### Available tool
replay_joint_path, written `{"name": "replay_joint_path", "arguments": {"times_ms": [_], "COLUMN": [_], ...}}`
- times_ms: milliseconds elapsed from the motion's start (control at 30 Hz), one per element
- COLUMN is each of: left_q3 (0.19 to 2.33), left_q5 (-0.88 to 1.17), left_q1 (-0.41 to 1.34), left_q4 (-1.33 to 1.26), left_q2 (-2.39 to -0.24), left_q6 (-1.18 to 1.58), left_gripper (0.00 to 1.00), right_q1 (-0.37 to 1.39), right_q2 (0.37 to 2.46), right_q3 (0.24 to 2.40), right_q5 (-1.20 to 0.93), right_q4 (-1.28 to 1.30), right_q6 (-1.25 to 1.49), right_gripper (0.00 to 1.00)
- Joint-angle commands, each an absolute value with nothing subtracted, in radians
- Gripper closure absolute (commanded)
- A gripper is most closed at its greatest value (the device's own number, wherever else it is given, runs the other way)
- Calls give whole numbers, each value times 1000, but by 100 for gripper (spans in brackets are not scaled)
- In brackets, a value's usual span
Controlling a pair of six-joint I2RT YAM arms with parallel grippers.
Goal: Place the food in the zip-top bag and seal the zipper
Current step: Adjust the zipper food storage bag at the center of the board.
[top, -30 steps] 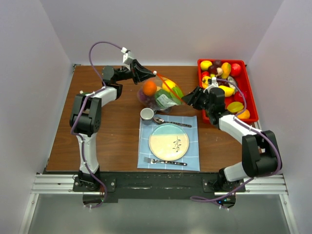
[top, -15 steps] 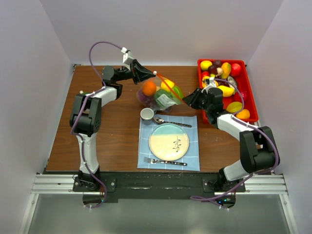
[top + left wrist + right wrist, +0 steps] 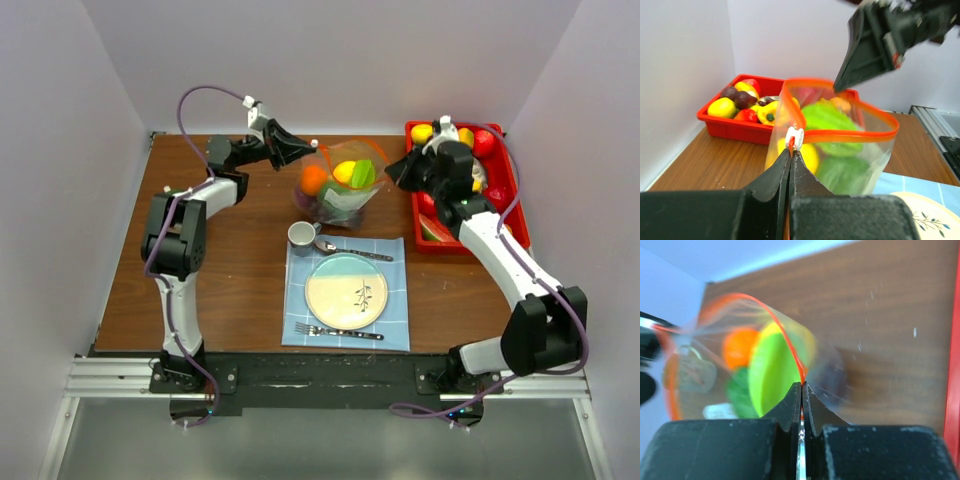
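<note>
The zip-top bag (image 3: 338, 203) hangs upright between both grippers at the table's back centre, its mouth spread open. Inside it lies food: an orange piece (image 3: 313, 179), a yellow piece (image 3: 345, 172) and green pieces (image 3: 364, 174). My left gripper (image 3: 303, 151) is shut on the left end of the orange-red zipper (image 3: 850, 134), just below its white slider (image 3: 794, 137). The right gripper (image 3: 393, 170) is shut on the zipper's right end (image 3: 799, 365). More food (image 3: 423, 132) fills the red tray (image 3: 514, 190) behind the right arm.
In front of the bag, a small grey cup (image 3: 301, 235) and a spoon (image 3: 345, 249) sit at the back edge of a blue placemat (image 3: 396, 330). The mat holds a plate (image 3: 346, 290) and a fork (image 3: 338, 331). White walls enclose the table.
The right gripper has shut on the zipper's right end and swung back and up toward the tray. The bag's mouth has spread wider. The left gripper barely moved.
</note>
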State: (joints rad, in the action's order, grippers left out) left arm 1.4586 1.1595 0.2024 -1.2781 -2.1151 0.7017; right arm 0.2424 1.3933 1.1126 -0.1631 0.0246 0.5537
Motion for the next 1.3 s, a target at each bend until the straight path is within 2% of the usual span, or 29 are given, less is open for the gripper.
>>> {"name": "replay_joint_path", "arguments": {"times_ms": [0, 233, 400, 533, 700, 733, 767, 800, 900, 1033, 1267], "left_q3": [1431, 1379, 1318, 1315, 1304, 1304, 1304, 1305, 1316, 1328, 1344], "left_q5": [1059, 963, 821, 842, 854, 865, 874, 882, 907, 942, 994], "left_q1": [186, 186, 186, 186, 183, 181, 179, 179, 179, 178, 173], "left_q4": [-1388, -1365, -1403, -1445, -1529, -1549, -1572, -1615, -1676, -1701, -1767], "left_q2": [-2017, -2006, -2016, -2033, -2039, -2042, -2048, -2051, -2069, -2082, -2091], "left_q6": [588, 543, 528, 554, 597, 610, 644, 661, 719, 759, 818], "left_gripper": [100, 100, 100, 100, 100, 100, 100, 100, 100, 100, 100], "right_q1": [259, 279, 285, 294, 324, 333, 334, 336, 344, 354, 452], "right_q2": [1425, 1491, 1569, 1534, 1519, 1510, 1502, 1493, 1465, 1503, 1739], "right_q3": [1373, 1430, 1466, 1422, 1477, 1480, 1477, 1473, 1483, 1578, 1905], "right_q5": [-91, -35, 32, -101, -216, -241, -241, -241, -236, -259, -396], "right_q4": [335, 457, 578, 483, 457, 448, 439, 428, 371, 305, 359], "right_q6": [398, 284, 215, 186, 98, 83, 62, 54, 22, 11, -109], "right_gripper": [100, 100, 100, 100, 100, 98, 91, 74, 59, 62, 64]}}
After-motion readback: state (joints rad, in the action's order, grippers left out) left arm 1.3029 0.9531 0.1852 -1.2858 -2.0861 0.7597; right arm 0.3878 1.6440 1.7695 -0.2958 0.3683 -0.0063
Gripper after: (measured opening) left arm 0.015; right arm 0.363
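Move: I already hold the open zip-top bag by its rim: my left fingers have the slider corner, my right fingers the right-hand edge. The middle of the food-filled bag lies about 10 cm left of my right hand, 2 cm back and 14 cm below; from my left hand, 7 cm back, 4 cm right and 17 cm down. From my right hand, the red bin is some 21 cm right, level; the mug 17 cm left, 12 cm back; both roughly 20 cm below. With my right fingers still shut on the rim, I jerk that side up about 5 cm, down past the start by as much, then partly up again, rolling my wrist right side up. Then I open, let go of the rim and sweep upward over the bag, 10 cm or more, also left and forward, swinging counter-clockwise and tipping the fingers up. My left hand keeps the slider corner, easing forward and right, dipping slightly and turning counter-clockwise. ##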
